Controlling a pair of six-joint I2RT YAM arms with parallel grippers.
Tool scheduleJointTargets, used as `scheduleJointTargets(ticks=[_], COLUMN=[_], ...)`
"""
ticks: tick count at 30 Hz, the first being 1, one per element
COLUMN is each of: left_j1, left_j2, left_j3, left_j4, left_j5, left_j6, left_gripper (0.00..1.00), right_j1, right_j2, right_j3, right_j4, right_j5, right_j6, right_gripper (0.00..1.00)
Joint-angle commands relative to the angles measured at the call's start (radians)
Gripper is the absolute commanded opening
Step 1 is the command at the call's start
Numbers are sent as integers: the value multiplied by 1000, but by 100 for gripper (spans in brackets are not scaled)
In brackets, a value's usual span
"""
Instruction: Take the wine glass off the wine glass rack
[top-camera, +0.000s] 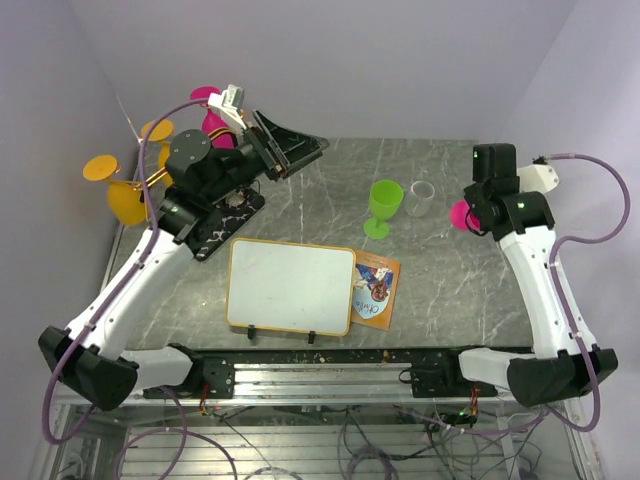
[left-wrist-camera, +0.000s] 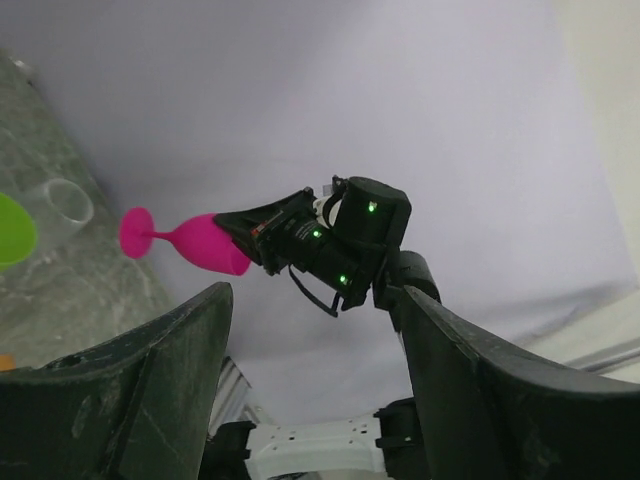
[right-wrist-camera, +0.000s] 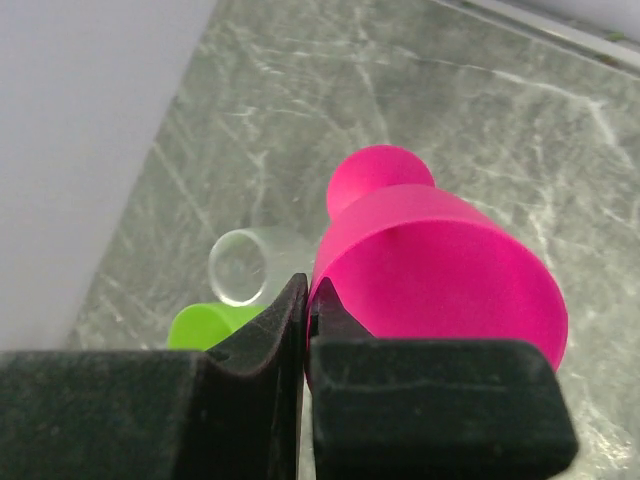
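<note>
A pink wine glass (right-wrist-camera: 440, 270) hangs tilted over the right side of the table, and my right gripper (right-wrist-camera: 308, 300) is shut on its rim. The same wine glass (top-camera: 461, 213) shows beside the right gripper (top-camera: 472, 214) in the top view, and again as the wine glass (left-wrist-camera: 195, 245) in the left wrist view. The wine glass rack (top-camera: 222, 218) stands at the far left; orange glasses (top-camera: 127, 203) and another pink one (top-camera: 214, 122) hang from it. My left gripper (top-camera: 295, 150) is raised beside the rack, open and empty, its fingers (left-wrist-camera: 150, 400) wide apart.
An upright green wine glass (top-camera: 383, 205) and a clear cup (top-camera: 421, 197) stand at mid-table. A framed whiteboard (top-camera: 290, 285) and a picture card (top-camera: 378, 288) lie near the front edge. Walls close in on the left, back and right.
</note>
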Motion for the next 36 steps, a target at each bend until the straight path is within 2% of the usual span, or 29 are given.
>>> scheduleJointTargets(ticks=[1, 5, 12, 20, 32, 36], left_j1=[-6, -6, -5, -6, -6, -6], left_j2=[-42, -54, -73, -107, -158, -184], left_j3=[74, 118, 215, 327, 320, 293], left_j4=[-287, -384, -562, -777, -835, -825], left_j5=[-89, -125, -232, -410, -499, -530], left_j6=[216, 276, 408, 552, 577, 572], left_gripper=[78, 78, 78, 80, 81, 82], right_j1=[-94, -149, -170, -183, -184, -185], right_j2=[73, 159, 268, 447, 539, 561], right_j3=[74, 87, 77, 162, 183, 200], right_j4=[-99, -92, -5, -44, -76, -94], right_j5=[-125, -195, -204, -242, -204, -191], right_j6=[-68, -92, -98, -95, -57, -51], right_gripper=[0, 0, 0, 0, 0, 5])
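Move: The right hand holds a pink wine glass by its rim; the bare table spot for it lies about 5 cm ahead, 3 cm right and 30 cm below. The clear glass is roughly 12 cm ahead, 7 left, the green glass 8 ahead, 15 left, both some 22 cm lower. From the left hand, the rack's remaining pink glass is about 27 cm ahead, 29 left, 23 lower. Right lowers the held pink glass about 15 cm and forward onto the table; open left swings 10 cm left, rackward. ##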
